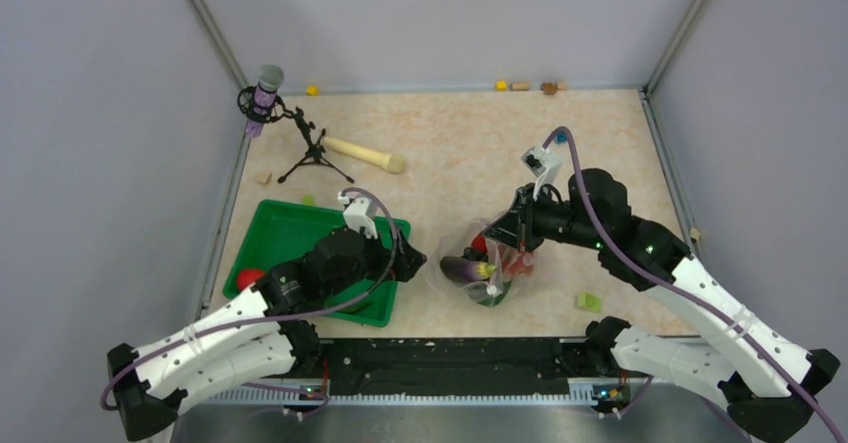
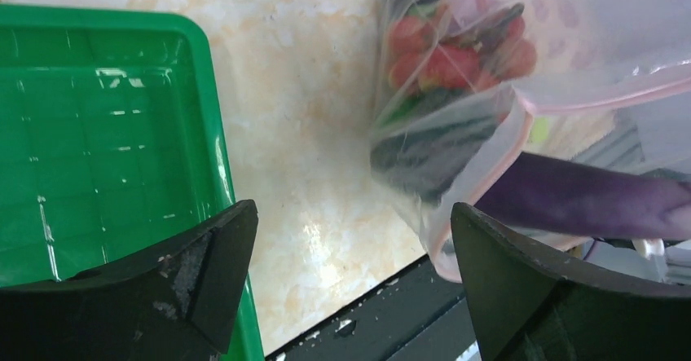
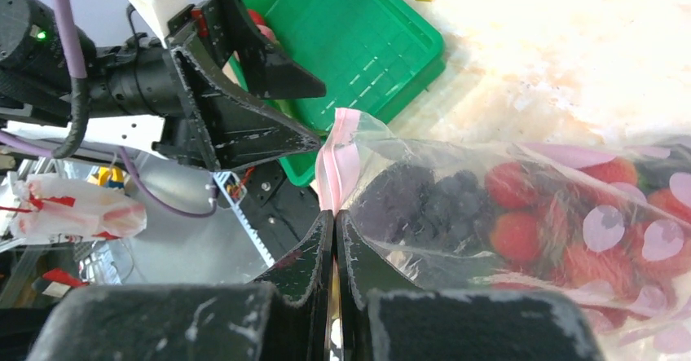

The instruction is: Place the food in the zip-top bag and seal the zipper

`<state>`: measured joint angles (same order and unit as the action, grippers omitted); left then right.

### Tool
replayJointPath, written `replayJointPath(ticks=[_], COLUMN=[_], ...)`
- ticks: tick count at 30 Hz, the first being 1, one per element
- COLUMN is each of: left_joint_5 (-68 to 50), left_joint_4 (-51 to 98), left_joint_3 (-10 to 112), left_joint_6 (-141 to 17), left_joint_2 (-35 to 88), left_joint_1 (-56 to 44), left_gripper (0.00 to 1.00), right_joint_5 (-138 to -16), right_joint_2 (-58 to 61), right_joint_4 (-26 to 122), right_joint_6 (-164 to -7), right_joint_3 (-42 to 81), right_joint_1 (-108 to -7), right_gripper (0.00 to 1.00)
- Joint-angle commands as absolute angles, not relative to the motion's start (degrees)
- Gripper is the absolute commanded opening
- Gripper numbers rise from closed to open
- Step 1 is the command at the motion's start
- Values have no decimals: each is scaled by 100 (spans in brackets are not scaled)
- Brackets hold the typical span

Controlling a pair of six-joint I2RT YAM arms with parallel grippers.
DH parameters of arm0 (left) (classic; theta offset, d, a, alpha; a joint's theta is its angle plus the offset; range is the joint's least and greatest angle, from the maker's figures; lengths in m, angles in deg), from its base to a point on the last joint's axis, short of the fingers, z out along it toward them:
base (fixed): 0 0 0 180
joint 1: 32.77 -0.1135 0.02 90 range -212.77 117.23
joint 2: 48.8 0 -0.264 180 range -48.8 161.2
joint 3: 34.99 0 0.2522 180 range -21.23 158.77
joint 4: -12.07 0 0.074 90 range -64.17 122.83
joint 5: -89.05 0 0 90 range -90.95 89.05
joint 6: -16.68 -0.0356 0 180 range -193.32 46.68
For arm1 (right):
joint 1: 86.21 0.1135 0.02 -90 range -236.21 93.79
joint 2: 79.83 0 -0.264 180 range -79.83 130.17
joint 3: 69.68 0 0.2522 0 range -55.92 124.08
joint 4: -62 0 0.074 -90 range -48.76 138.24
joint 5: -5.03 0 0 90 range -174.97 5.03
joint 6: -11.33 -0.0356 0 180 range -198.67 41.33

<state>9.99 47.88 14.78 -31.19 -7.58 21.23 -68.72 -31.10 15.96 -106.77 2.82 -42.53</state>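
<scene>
The clear zip-top bag (image 1: 487,275) lies on the table right of the green tray (image 1: 290,225). A dark purple eggplant (image 1: 463,268) sticks out of its mouth. The right wrist view shows dark berries (image 3: 432,206) and red strawberries (image 3: 513,232) inside. My right gripper (image 3: 335,214) is shut on the pink zipper (image 3: 336,161) at one end of the mouth. My left gripper (image 2: 354,239) is open with nothing between its jaws, over the tray's right edge, just left of the bag (image 2: 456,92) and the eggplant (image 2: 587,198). One red piece of food (image 1: 250,278) lies in the tray.
A beige microphone (image 1: 365,155) and a microphone on a tripod (image 1: 268,98) stand behind the tray. A green block (image 1: 588,302) lies right of the bag, and small blocks sit along the back wall. The black base rail (image 1: 450,355) runs along the near edge.
</scene>
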Motion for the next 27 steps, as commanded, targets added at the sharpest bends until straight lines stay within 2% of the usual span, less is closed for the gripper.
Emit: replayJointPath(ticks=[1, 9, 11, 14, 15, 21, 27], left_joint_5=[761, 83, 236, 616, 680, 425, 296], left_joint_4=[4835, 3957, 3820, 3685, 3648, 3211, 2856], left_joint_3=[1336, 796, 788, 834, 831, 761, 725], left_joint_6=[-2798, -2540, -2433, -1988, -1837, -1523, -1374], left_joint_2=[-981, -977, -786, -521, -436, -117, 229], left_joint_1=[2128, 2128, 2128, 2128, 2128, 2126, 2128], left_gripper=[93, 91, 87, 68, 65, 61, 52], right_joint_5=[-7176, -7233, -7211, -7180, -7179, -7307, -7310], right_joint_2=[-3259, -3231, -3218, -3208, -3204, -3237, -3232], right_joint_4=[2037, 2080, 2097, 2100, 2098, 2092, 2096], right_joint_6=[-10560, -10563, -10571, -10567, -10567, -10532, -10528], right_joint_3=[277, 194, 180, 191, 187, 164, 154], right_joint_1=[-4288, -4288, -4284, -4288, -4288, -4289, -4288], right_gripper=[0, 0, 0, 0, 0, 0, 0])
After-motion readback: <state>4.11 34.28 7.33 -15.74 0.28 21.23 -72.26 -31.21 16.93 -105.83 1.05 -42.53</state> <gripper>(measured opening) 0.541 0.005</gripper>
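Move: The open bag's free rim corner lies about 4 cm right of the left hand, 1 cm back and 5 cm lower. The eggplant in the mouth is some 10 cm right, level fore-and-aft and 8 cm down; the green tray's middle is roughly 19 cm left, straight across and 14 cm below. From the right hand, pinching the upper rim, that free corner is about 11 cm left, 6 cm back and 12 cm down. Right keeps pinching; left dips back, then forward, about 4 cm down and right, half-closing around the bag's rim. ##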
